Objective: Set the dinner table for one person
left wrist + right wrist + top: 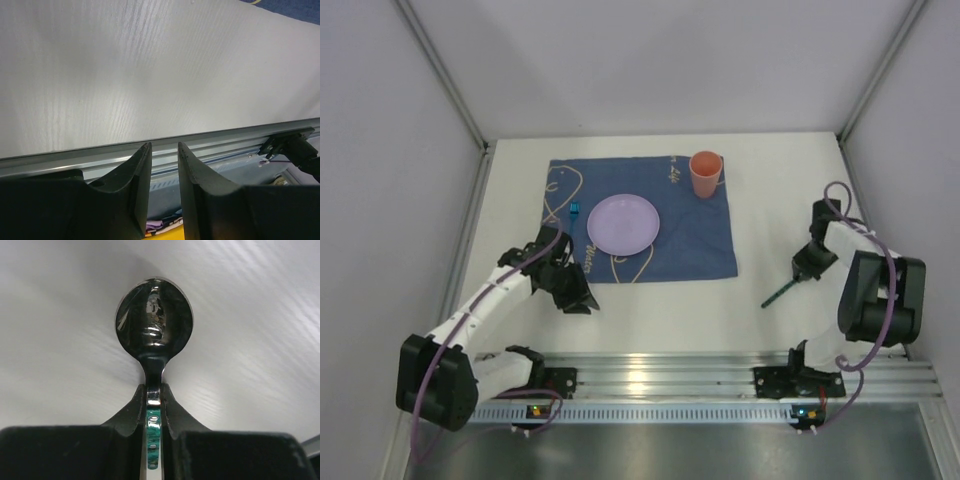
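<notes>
The white dinner table (660,315) carries a dark blue mat (695,235) with a lilac plate (623,222) and an orange cup (706,173) on it. A small bright-blue item (574,210) lies on the mat left of the plate. My right gripper (801,277) is shut on a metal spoon (780,293) with a green handle. It holds the spoon over the bare table right of the mat, and the bowl (154,315) sticks out past the fingertips (154,389). My left gripper (576,298) is narrowly open and empty (164,146), just off the mat's near-left corner.
An aluminium rail (660,375) runs along the near table edge and shows in the left wrist view (225,140). Grey walls close in the left, right and back sides. The mat's edge (295,9) shows at the top right of the left wrist view.
</notes>
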`<state>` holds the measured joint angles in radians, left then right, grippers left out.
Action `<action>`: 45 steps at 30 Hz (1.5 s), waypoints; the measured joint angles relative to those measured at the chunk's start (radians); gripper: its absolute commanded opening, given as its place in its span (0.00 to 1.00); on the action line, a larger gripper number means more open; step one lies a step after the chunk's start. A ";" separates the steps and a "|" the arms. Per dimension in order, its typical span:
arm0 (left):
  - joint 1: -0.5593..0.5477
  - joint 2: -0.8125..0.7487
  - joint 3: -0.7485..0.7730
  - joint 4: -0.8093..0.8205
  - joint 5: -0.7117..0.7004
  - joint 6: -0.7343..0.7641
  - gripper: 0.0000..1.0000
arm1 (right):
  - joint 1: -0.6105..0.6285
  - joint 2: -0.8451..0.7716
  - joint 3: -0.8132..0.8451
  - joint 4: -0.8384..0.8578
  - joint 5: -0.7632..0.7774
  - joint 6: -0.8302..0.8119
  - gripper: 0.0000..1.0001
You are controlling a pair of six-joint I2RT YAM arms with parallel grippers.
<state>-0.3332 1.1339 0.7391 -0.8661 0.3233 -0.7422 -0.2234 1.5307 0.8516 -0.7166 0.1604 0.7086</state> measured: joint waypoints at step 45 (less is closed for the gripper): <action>-0.002 -0.481 0.177 -0.272 -0.225 -0.134 0.98 | 0.893 0.754 1.151 -0.250 0.177 -0.229 0.00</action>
<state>-0.3351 0.6525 0.9161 -1.1381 0.0986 -0.8764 0.6701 2.2845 2.0029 -0.9665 0.3378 0.4793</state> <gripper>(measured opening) 0.982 0.057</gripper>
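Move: My right hand already has the spoon by its neck, barely above the table. Its place, on the mat just right of the plate, is some 33 cm to my left and 16 cm ahead, about 1 cm lower. The plate's middle is about 14 cm left of that place, and the cup 14 cm farther out and 9 cm right of it. From my left hand, the place is roughly 26 cm ahead, 22 cm right and 8 cm down. I keep the spoon pinched in my right hand and swing it up and forward first, then well left in a high arc, turning it some 60 degrees counter-clockwise until the handle points back towards me. Then I bring it down about 14 cm beside the plate, short of the cup. My left hand rises about 10 cm, drifts a little left and spreads its fingers wide, empty. ##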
